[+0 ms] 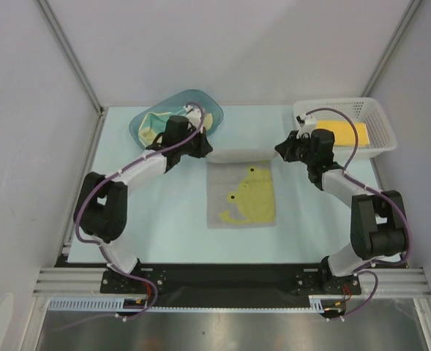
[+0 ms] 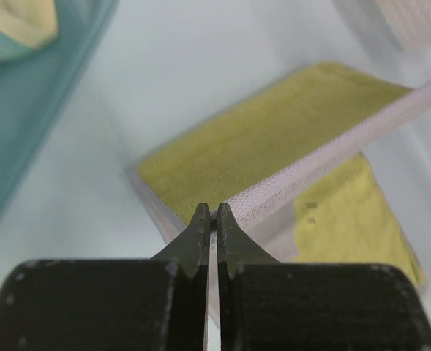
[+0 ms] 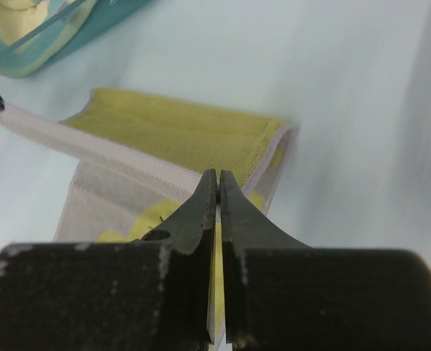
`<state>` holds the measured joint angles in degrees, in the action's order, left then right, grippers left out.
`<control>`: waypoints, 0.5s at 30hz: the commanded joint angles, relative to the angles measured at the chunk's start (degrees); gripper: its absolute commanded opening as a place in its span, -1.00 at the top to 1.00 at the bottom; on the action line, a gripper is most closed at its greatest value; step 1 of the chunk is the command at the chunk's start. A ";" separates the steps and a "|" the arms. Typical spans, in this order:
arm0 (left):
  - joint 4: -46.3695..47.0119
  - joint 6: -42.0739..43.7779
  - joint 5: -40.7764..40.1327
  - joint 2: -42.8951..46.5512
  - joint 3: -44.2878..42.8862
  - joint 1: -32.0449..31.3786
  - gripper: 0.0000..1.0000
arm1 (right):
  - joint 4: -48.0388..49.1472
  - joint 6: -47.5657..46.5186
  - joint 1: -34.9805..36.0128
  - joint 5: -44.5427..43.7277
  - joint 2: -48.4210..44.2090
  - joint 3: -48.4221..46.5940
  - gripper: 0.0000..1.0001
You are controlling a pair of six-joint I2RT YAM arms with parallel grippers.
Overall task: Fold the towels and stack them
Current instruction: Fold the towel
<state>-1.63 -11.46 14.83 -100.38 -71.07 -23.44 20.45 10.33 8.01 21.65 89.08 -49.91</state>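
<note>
A grey towel [image 1: 242,199] with a yellow frog print lies in the middle of the table, its far edge lifted and stretched taut between both grippers. My left gripper [image 1: 206,148] is shut on the far left corner, seen up close in the left wrist view [image 2: 214,216]. My right gripper [image 1: 280,151] is shut on the far right corner [image 3: 218,177]. The raised part shows its olive-yellow underside [image 2: 266,142] [image 3: 178,131]. More towels [image 1: 155,128] sit crumpled in the teal tub [image 1: 143,117]. A folded bright yellow towel [image 1: 345,134] lies in the white basket [image 1: 382,121].
The teal tub stands at the back left, right behind the left wrist. The white mesh basket is at the back right, beside the right wrist. Grey walls and metal frame posts close in the table on three sides.
</note>
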 commanded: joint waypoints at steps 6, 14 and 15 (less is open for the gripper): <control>6.73 -3.83 0.91 12.83 14.97 -2.66 0.99 | -9.71 1.89 2.97 -5.21 -13.13 6.13 1.00; 5.67 -4.09 -2.17 16.35 21.93 -6.17 0.99 | -17.19 5.66 5.43 -8.99 -23.15 15.62 1.00; 4.98 -4.09 -2.78 16.70 22.63 -6.61 0.99 | -17.72 6.02 5.78 -9.17 -24.73 16.33 1.00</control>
<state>2.70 -15.07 14.22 -86.46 -49.91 -28.86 6.33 14.63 12.88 15.25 67.68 -35.70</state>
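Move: Both closed grippers already hold the grey towel's far edge above the table, one at each end. From the left hand, the towel's near-left corner lies about 21 cm back, 0 cm to the side and 11 cm below. The blue basket is some 12 cm ahead and 12 cm to the left. From the right hand, the near-right corner is about 21 cm back, 1 cm left and 11 cm down, and the white basket is roughly 11 cm ahead and 24 cm right. Draw both grippers back together about 10 cm, carrying the pinched edge over the lower layer towards the towel's near edge. Let the left sink some 3 cm, mostly late on; keep the right nearly level and ease it down slightly at the end. Keep both grippers shut on the towel and tip them slightly further down. ##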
